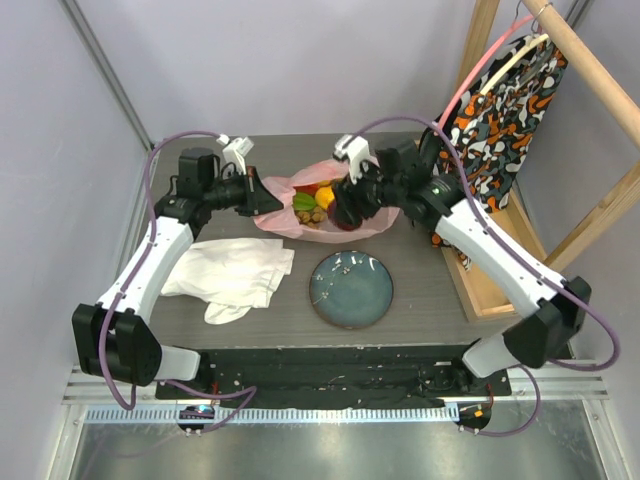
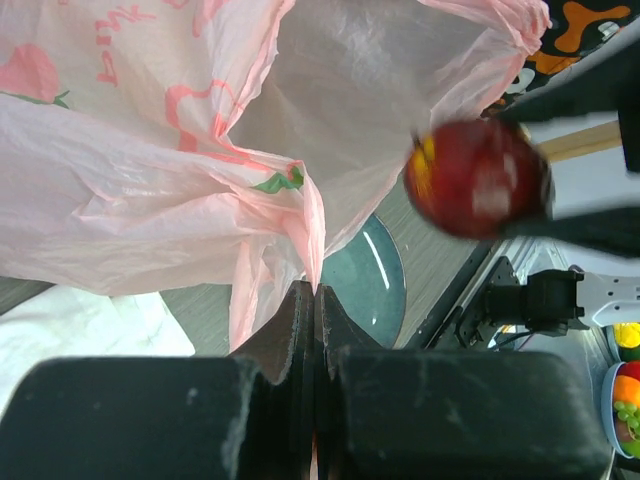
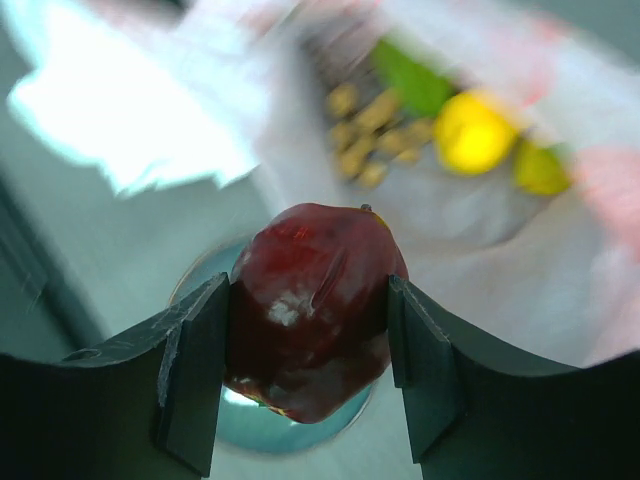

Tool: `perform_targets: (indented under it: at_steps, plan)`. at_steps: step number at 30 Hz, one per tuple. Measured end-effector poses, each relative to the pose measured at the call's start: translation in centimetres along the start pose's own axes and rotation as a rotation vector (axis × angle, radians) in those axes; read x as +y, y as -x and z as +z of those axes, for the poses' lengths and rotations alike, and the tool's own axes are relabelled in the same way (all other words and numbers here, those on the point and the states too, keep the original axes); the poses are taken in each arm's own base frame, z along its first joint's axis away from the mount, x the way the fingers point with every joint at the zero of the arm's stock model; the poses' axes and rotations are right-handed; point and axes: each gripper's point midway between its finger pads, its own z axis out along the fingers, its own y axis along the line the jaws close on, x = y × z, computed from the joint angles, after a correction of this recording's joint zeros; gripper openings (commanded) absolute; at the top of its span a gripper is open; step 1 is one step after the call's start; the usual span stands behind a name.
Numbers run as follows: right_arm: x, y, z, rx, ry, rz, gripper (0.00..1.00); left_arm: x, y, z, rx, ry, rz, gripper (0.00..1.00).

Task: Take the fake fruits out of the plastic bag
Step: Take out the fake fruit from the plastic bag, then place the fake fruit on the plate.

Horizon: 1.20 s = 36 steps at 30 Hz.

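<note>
The pink plastic bag [image 1: 278, 216] lies open at the back of the table. My left gripper [image 1: 262, 196] is shut on the bag's edge [image 2: 312, 250] and holds it up. Inside the bag lie brownish nuts [image 3: 365, 135], a yellow fruit [image 3: 472, 130] and a green piece [image 3: 415, 85]. My right gripper [image 3: 308, 335] is shut on the dark red apple [image 3: 315, 300], pinched between both fingers. The apple [image 2: 477, 180] hangs in the air by the bag's mouth, with the plate partly under it in the right wrist view. In the top view the right gripper [image 1: 348, 208] is at the bag's right side.
A blue-grey plate [image 1: 350, 290] sits in front of the bag. A crumpled white cloth [image 1: 235, 272] lies at the left. At the right stands a wooden frame [image 1: 490, 290] with an orange-black patterned fabric [image 1: 505, 95] hanging from it.
</note>
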Motion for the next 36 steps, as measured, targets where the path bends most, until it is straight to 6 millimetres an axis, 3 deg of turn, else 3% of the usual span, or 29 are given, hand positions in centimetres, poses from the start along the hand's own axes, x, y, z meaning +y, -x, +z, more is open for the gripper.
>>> perform_targets:
  at_steps: [3, 8, 16, 20, 22, 23, 24, 27, 31, 33, 35, 36]
  plan:
    - [3.4, -3.9, -1.3, 0.079, 0.159, -0.047, 0.28, 0.3, -0.1, 0.2, 0.003, 0.008, -0.001, 0.0]
    - [6.8, -9.1, 0.4, 0.23, 0.366, -0.115, 0.28, 0.7, -0.1, 0.3, 0.002, 0.02, 0.016, 0.0]
    - [9.9, -13.8, 4.4, 0.311, 0.466, -0.226, 0.27, 1.2, 0.0, 0.2, 0.0, 0.042, 0.049, 0.0]
    - [9.9, -15.7, 6.1, 0.305, 0.412, -0.24, 0.27, 1.5, -0.3, 0.2, 0.008, 0.056, 0.061, 0.0]
    - [9.6, -16.0, 6.8, 0.298, 0.378, -0.231, 0.34, 1.6, -0.4, 0.1, 0.013, 0.063, 0.063, 0.0]
    - [9.4, -15.8, 7.1, 0.284, 0.362, -0.229, 0.43, 1.7, -0.5, 0.1, 0.015, 0.065, 0.067, 0.0]
    - [9.3, -15.8, 7.4, 0.271, 0.35, -0.223, 0.64, 1.7, -0.5, 0.0, 0.016, 0.066, 0.07, 0.0]
    - [9.3, -16.1, 8.0, 0.256, 0.335, -0.206, 0.99, 1.7, -0.6, -0.1, 0.018, 0.07, 0.074, 0.01]
    - [9.5, -16.5, 7.4, 0.294, 0.34, -0.197, 0.99, 1.8, -0.7, -0.2, 0.02, 0.073, 0.071, 0.02]
    - [9.3, -15.4, 6.6, 0.308, 0.342, -0.193, 0.97, 1.9, -0.7, -0.2, 0.02, 0.074, 0.069, 0.02]
    - [8.8, -12.3, 5.8, 0.276, 0.341, -0.19, 0.96, 2.0, -1.0, -0.1, 0.025, 0.075, 0.063, 0.02]
    - [8.1, -9.6, 5.1, 0.229, 0.331, -0.186, 0.95, 2.1, -1.3, -0.1, 0.029, 0.076, 0.057, 0.02]
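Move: The plate that the held red fruit is bound for lies about 22 cm below the right hand, some 6 cm back and 1 cm to its left. The open plastic bag's middle is roughly 16 cm ahead, 3 cm left and 20 cm down, with the yellow fruit some 2 cm farther out and 3 cm left of that. From the left hand, the plate lies about 7 cm back, 18 cm right and 20 cm down. The red fruit, already gripped above the table, is carried down about 18 cm and back some 9 cm by the right hand, drifting slightly left and turning counter-clockwise roughly 25 degrees. Over the plate the fingers open wide and let go; the hand then lifts about 7 cm and starts forward again. The left hand keeps its pinch on the bag's edge, sinking about 2 cm. ##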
